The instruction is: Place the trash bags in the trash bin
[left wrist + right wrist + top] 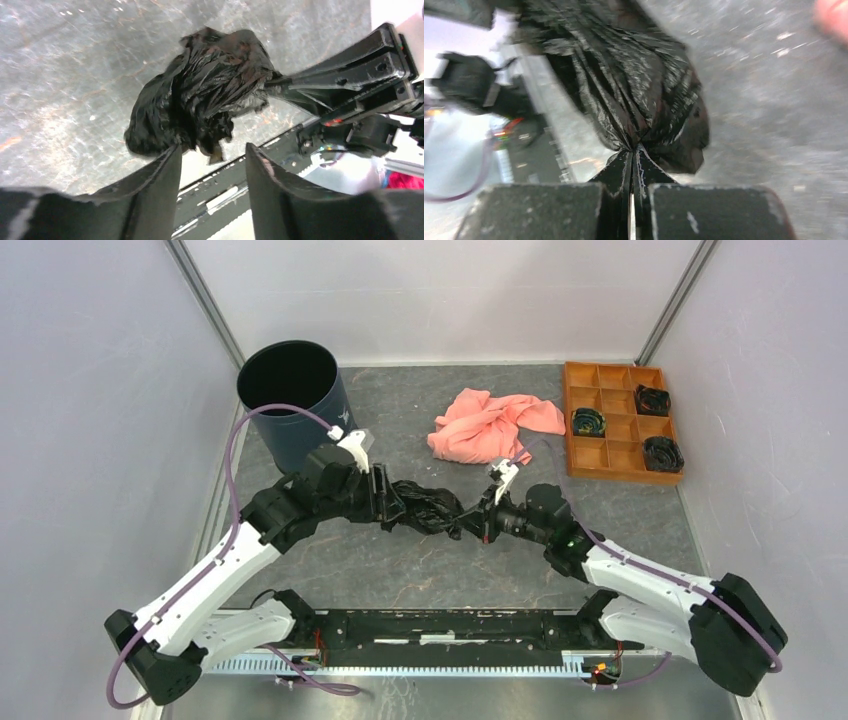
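The trash bag (430,508) is a crumpled, glossy black bundle held between my two grippers over the table's middle. My right gripper (478,520) is shut on the bag's right end; the right wrist view shows its jaws (631,150) pinching a gathered fold of the bag (634,85). My left gripper (395,505) is open at the bag's left end. In the left wrist view its fingers (212,152) stand apart, and the bag (200,95) hangs just past the tips, touching the left one. The navy trash bin (290,405) stands upright at the back left, behind my left gripper.
A salmon-pink cloth (495,425) lies crumpled at the back centre. An orange compartment tray (620,420) with three dark rolls sits at the back right. The arms' base rail (440,625) runs along the near edge.
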Robot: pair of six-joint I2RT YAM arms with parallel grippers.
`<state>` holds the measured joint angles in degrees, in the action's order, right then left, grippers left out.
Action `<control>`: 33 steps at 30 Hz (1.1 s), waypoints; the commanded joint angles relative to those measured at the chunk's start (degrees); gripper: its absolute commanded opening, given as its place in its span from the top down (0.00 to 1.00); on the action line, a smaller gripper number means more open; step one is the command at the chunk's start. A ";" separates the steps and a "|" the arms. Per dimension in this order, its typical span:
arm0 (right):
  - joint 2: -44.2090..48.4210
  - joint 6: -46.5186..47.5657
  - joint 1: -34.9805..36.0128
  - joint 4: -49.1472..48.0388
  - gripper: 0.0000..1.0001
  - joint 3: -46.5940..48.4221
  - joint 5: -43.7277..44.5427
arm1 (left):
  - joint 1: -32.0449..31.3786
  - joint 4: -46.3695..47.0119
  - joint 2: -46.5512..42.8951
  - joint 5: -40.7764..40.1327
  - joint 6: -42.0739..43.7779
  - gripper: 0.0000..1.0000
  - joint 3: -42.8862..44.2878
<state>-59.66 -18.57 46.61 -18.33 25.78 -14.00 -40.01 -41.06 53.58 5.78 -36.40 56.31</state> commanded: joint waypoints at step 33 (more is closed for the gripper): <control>5.74 -15.98 -27.03 2.72 0.98 -10.68 -33.49 | -1.52 57.30 12.61 8.15 -27.44 0.00 -30.64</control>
<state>-54.43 -37.85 19.75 -16.86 12.78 -47.29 -42.17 12.12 63.09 16.45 -60.86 24.03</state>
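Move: From the left hand, its fingers half open, the black trash bag's middle lies about 6 cm to the right, 4 cm ahead and 9 cm below. The right hand already grips the bag's end, with the middle some 8 cm to its left, 3 cm ahead and 4 cm lower. The pink cloth lies roughly 27 cm ahead of the right hand and 5 cm to its right; the trash bin stands some 26 cm ahead and 19 cm left of the left hand. Backward first, about 4 cm, then some 7 cm to the right and gently down goes the right hand, keeping its pinch on the bag and rolling as it pulls. The left hand spreads its fingers fully, edges forward, then sinks about 10 cm while swinging back, right and forward again alongside the bag, rolling its left side down. ##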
